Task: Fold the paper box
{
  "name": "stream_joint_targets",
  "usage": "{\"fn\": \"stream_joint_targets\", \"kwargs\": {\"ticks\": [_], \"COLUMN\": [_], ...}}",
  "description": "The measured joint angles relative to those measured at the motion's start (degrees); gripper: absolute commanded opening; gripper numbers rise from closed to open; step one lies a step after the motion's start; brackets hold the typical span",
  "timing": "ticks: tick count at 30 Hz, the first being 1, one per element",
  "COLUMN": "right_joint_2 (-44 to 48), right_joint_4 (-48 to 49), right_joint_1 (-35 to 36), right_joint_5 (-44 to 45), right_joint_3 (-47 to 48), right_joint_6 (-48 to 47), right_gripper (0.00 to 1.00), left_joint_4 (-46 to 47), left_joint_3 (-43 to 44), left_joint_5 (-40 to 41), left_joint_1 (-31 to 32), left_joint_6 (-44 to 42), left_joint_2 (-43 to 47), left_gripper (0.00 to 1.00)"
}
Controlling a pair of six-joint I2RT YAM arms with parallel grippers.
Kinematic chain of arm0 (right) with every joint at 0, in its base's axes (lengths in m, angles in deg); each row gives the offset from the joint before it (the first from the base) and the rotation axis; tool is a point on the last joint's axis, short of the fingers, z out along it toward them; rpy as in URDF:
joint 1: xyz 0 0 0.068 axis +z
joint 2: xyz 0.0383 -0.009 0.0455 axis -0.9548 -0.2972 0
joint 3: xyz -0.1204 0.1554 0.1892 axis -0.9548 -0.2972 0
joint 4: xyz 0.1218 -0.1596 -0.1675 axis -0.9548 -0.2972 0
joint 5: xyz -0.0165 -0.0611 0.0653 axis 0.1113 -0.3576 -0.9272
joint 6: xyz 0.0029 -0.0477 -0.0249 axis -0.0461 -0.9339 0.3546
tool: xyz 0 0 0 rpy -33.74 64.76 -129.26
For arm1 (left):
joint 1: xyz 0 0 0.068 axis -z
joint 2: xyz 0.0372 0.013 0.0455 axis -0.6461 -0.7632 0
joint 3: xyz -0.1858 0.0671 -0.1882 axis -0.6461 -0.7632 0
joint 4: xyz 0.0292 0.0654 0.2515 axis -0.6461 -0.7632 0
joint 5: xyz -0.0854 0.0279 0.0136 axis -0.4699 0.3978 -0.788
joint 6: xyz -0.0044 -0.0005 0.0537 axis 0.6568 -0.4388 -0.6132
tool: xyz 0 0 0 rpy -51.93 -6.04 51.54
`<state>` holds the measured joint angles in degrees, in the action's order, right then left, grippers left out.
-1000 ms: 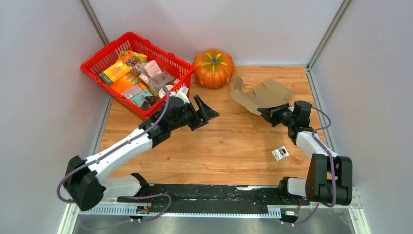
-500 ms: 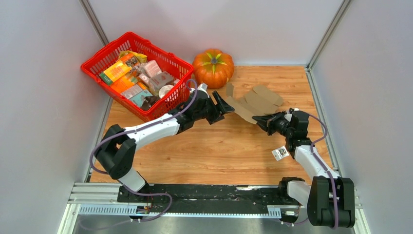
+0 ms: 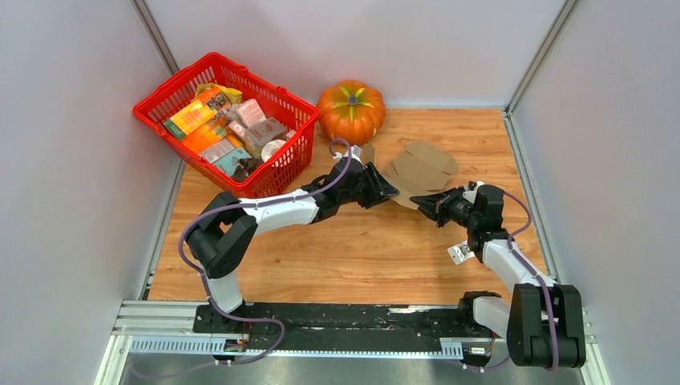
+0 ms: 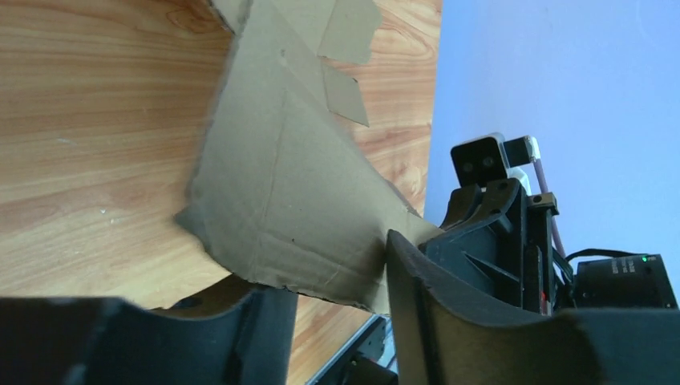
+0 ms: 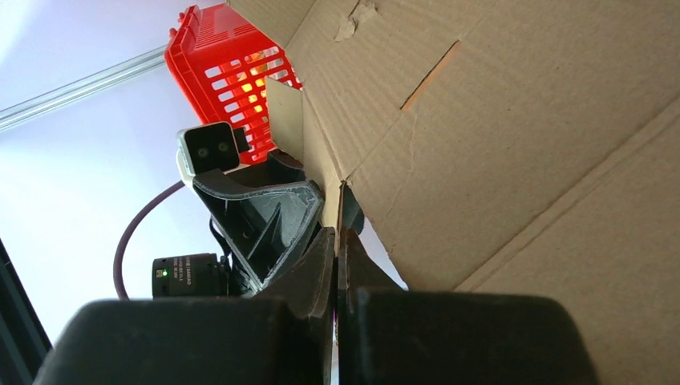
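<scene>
The paper box (image 3: 421, 167) is a flat brown die-cut cardboard sheet, held tilted off the wooden table near the pumpkin. My right gripper (image 3: 429, 202) is shut on its near edge; in the right wrist view the jaws (image 5: 338, 233) pinch a thin cardboard edge (image 5: 521, 120). My left gripper (image 3: 390, 192) has reached the sheet's left corner. In the left wrist view its jaws (image 4: 333, 273) stand apart, with the lower edge of the cardboard (image 4: 297, 200) hanging between them. A gap still shows below that edge.
A red basket (image 3: 174, 82) of colourful packages stands at the back left. An orange pumpkin (image 3: 350, 112) sits at the back centre, just behind the sheet. A small white card (image 3: 460, 253) lies by the right arm. Grey walls close in both sides.
The left arm swung right from beside the basket to the sheet's left corner, its jaws narrowing. The right gripper carried the sheet a little left and nearer, staying shut on it.
</scene>
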<state>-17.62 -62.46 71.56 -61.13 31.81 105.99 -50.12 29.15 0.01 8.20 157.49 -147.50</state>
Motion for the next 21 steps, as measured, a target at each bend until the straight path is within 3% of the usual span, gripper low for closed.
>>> {"fn": "stream_joint_targets", "kwargs": {"ticks": [3,4,6,7,8,10,14,21], "right_joint_2": [0.1,0.2,1.0,1.7,2.6,4.5,7.7,14.5], "right_joint_4": [-0.5,-1.0,-2.7,-4.3,-6.3,-14.1,-27.1,-40.0], "right_joint_1": [0.0,0.0,0.0,0.1,0.1,0.4,2.8,15.0], "right_joint_5": [-0.2,-0.2,-0.3,-0.4,-0.5,-0.1,2.6,11.4], "right_joint_3": [-0.2,-0.2,-0.2,-0.1,0.2,2.4,9.4,22.3], "right_joint_6": [-0.2,-0.5,-1.7,-3.6,-5.5,-10.9,-22.1,-40.8], "right_gripper": [0.15,0.34,0.59,0.78,0.82,0.87,0.89,0.85], "left_joint_4": [1.0,1.6,2.6,2.6,2.5,1.3,-5.3,-21.7], "left_joint_3": [0.0,0.0,0.0,0.0,-0.1,-0.1,0.0,0.5], "left_joint_5": [0.4,0.5,1.0,1.4,1.8,2.6,3.5,4.2], "left_joint_1": [0.3,0.3,0.5,0.5,0.5,0.5,0.5,0.5], "left_joint_6": [0.2,0.2,-0.2,-0.8,-1.4,-3.1,-8.3,-20.6], "left_joint_2": [-0.1,-0.1,-0.1,-0.1,-0.1,0.0,1.8,10.3], "left_gripper": [0.33,0.27,0.21,0.14,0.12,0.05,0.02,0.00]}}
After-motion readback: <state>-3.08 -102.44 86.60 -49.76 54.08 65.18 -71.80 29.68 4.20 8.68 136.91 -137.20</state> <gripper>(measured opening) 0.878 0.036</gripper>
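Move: The paper box, an unfolded sheet pinched at its near edge by the right fingers, has its middle about 7 cm ahead, 6 cm right and 7 cm below the left hand, and its near edge lies within the half-open left fingers. From the right hand the middle is some 8 cm ahead, 2 cm right and 7 cm down. The pumpkin stands about 25 cm ahead and 9 cm left of the left hand, 8 cm lower; the small card lies roughly 10 cm back, 14 cm right and 15 cm below the right hand. The left hand almost stays in place while its fingers shut on the near edge of the paper box, and meanwhile the right fingers open wide to let go, that hand drawing back about 6 cm, dipping a little and then rising well clear as it rolls left side down and tips up. With the edge pinched, the left hand then takes the box away to the left, some 6 cm and a little back, rolling its left side up about 20 degrees. ##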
